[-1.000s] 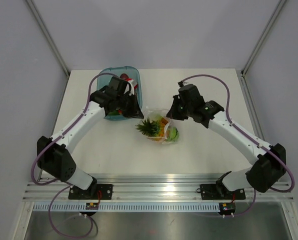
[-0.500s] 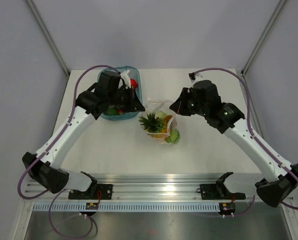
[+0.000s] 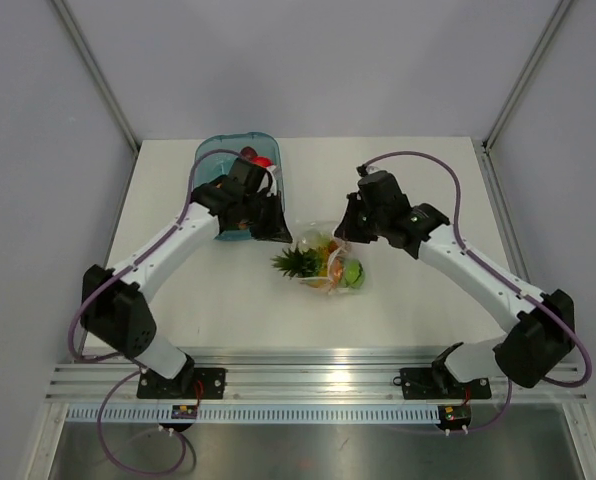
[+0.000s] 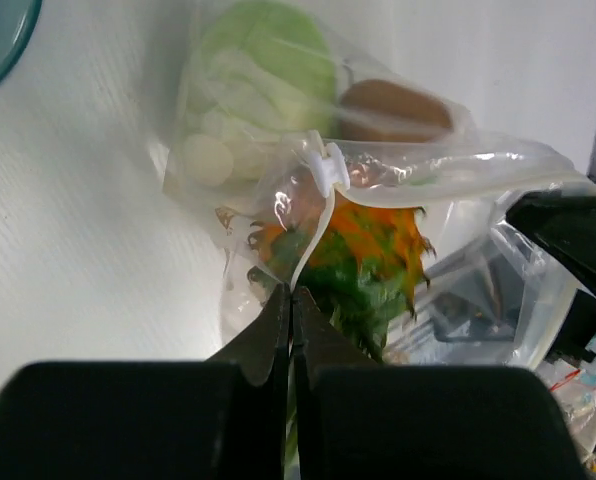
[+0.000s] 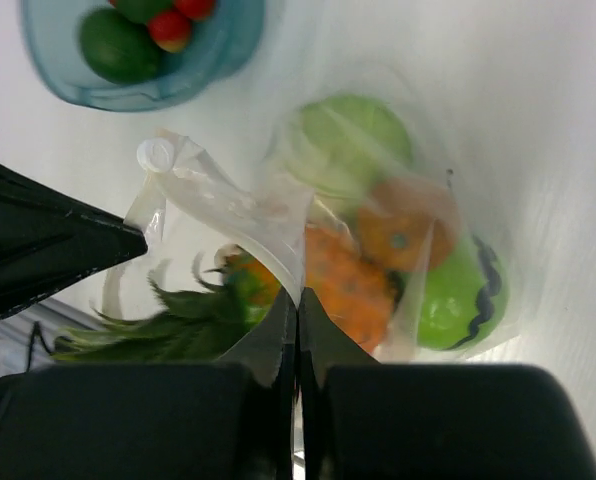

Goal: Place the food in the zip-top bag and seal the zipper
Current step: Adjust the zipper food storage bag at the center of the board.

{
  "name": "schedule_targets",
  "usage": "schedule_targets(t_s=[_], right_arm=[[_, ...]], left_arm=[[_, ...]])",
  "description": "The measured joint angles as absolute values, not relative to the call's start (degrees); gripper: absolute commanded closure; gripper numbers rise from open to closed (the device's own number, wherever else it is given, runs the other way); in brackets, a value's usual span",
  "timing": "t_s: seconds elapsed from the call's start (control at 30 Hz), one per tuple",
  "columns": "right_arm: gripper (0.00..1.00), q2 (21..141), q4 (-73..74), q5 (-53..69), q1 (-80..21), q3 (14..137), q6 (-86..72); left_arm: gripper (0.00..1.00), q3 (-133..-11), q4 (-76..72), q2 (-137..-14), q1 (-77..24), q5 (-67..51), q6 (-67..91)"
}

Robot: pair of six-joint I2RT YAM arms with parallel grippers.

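Observation:
The clear zip-top bag [image 3: 325, 262] rests on the table between my arms, with food in it: a green apple [image 5: 460, 290], an orange bumpy fruit [image 5: 408, 232], a pale cabbage [image 4: 264, 72], a brown kiwi [image 4: 394, 110] and an orange pineapple with green leaves [image 3: 292, 261]. My left gripper [image 4: 293, 296] is shut on the bag's mouth edge at its left end. At the other end my right gripper [image 5: 297, 300] is shut on the same edge. The zipper [image 5: 228, 215] runs as a pale strip between them; whether it is pressed together I cannot tell.
A translucent blue tray [image 3: 218, 152] stands at the back left, behind the left wrist, holding a dark green fruit [image 5: 118, 45] and red pieces [image 5: 169, 28]. Purple cables loop over both arms. The table's side rails run along both edges.
Half a second ago both arms stood higher, holding the bag up by its mouth. They have come back down, and the bag now rests slightly to the right of where it lay a second ago.

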State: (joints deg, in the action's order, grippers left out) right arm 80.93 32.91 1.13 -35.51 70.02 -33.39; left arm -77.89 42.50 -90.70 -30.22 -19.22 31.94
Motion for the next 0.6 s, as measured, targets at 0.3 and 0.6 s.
schedule_targets(t_s=[0.3,0.6], right_arm=[[1.0,69.93,30.89,-0.08,-35.59,73.89,-33.17],[0.85,78.19,33.67,-2.22,-35.62,72.53,-32.93]], left_arm=[[1.0,-81.87,38.3,-72.47,-30.76,-21.32,33.58],[1.0,-76.2,37.93,-80.55,-31.73,-23.18,35.4]])
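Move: Both grippers hold the zipper food storage bag by opposite sides of its open mouth. Its food-filled belly hangs about 9 cm right, 5 back and 10 below the left hand, and 4 left, 5 back and 11 below the right. From the left hand, the pineapple's leaves poke out 5 cm back and 3 right, the green pepper lies 8 back and 15 right, and the blue basket 13 ahead and 11 left. Keep both grippers shut on the bag's rim and jerk it upward, the left about 15 cm and the right some 10, letting the fingertips swing up and forward as you rise. Then reverse and bring both down 7 to 8 cm, easing most of that tilt back out and stopping above where you began, with the left hand drawn slightly back. ##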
